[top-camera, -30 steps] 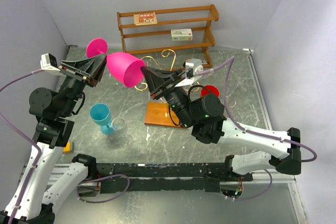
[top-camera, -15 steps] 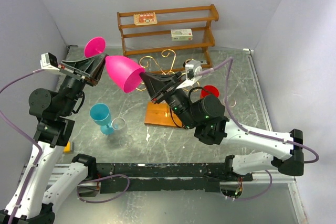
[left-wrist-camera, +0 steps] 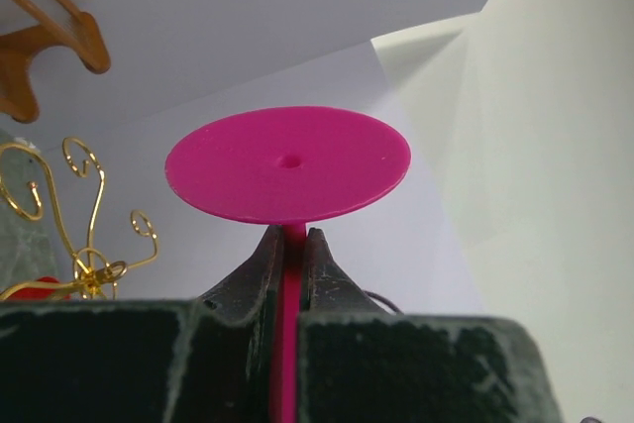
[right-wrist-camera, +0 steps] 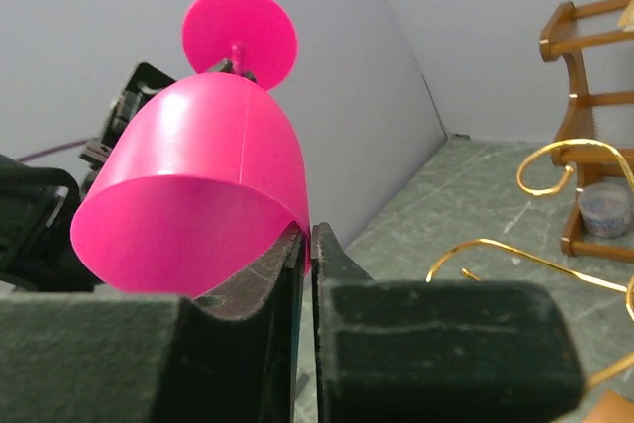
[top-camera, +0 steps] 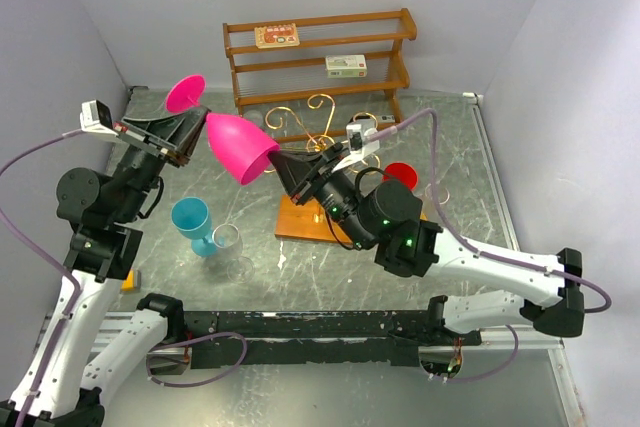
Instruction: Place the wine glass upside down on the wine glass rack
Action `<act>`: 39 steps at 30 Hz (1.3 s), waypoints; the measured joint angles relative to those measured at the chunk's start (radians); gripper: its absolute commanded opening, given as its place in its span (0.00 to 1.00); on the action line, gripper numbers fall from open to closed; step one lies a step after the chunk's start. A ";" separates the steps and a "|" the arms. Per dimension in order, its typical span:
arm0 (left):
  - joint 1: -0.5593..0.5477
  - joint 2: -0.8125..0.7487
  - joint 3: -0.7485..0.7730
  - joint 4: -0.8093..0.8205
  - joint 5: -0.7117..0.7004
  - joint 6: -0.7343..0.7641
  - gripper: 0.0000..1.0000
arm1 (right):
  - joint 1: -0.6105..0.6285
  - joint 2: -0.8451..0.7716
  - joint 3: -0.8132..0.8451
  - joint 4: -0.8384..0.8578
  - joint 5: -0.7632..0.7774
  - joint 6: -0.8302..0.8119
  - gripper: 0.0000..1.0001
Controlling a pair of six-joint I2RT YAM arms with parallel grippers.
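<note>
A pink wine glass (top-camera: 238, 147) hangs in the air, tilted, with its foot (top-camera: 186, 93) toward the back left and its bowl mouth facing down and right. My left gripper (top-camera: 197, 127) is shut on the thin stem just under the foot (left-wrist-camera: 287, 163), the fingertips (left-wrist-camera: 315, 245) pinching it. My right gripper (top-camera: 275, 159) is shut on the rim of the bowl (right-wrist-camera: 198, 205), the wall held between its fingers (right-wrist-camera: 327, 245). The wine glass rack (top-camera: 318, 107), gold wire scrolls on a wooden base (top-camera: 298, 219), stands just behind and under the right arm.
A brown three-tier shelf (top-camera: 320, 52) with small boxes stands at the back wall. A blue glass (top-camera: 192, 222) and a clear glass (top-camera: 230, 245) stand on the marble table near the left arm. A red item (top-camera: 400, 174) lies right of the rack.
My left gripper has shut on the stem. The glass has tipped, its bowl mouth turning further downward, and the right arm has shifted slightly with it.
</note>
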 measured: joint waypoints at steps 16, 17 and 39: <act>-0.001 0.109 0.343 -0.405 -0.132 0.638 0.07 | 0.003 -0.156 0.203 -0.492 0.148 0.074 0.51; -0.001 0.106 0.343 -0.423 -0.161 0.694 0.07 | 0.003 -0.143 0.250 -0.534 0.161 0.072 0.51; -0.001 0.047 -0.033 -0.199 -0.116 1.310 0.07 | 0.003 -0.176 0.260 -0.809 0.175 0.219 0.55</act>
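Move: The left hand pinches the pink wine glass by its stem. From that hand, the wine glass rack stands about 20 cm to the right and 7 cm ahead, its middle some 28 cm lower; the blue goblet is level with it, 6 cm to its left and 41 cm below. From the right hand, shut on the rim, the glass's middle is about 8 cm left, 4 cm ahead and 2 cm higher, while the rack is 8 cm right, 12 cm ahead and 24 cm lower. The right hand opens and lets go of the pink glass's rim, drawing off about 10 cm to the right with a brief bob up and down and its fingers tipping down somewhat, and stays open. The left hand keeps its pinch on the stem and, after a small rise, sinks to 11 cm below its start while easing about 6 cm forward and swinging left, then partly back, rolling its left side up by some 70 degrees so that the glass's foot comes to the top and its mouth faces down. ##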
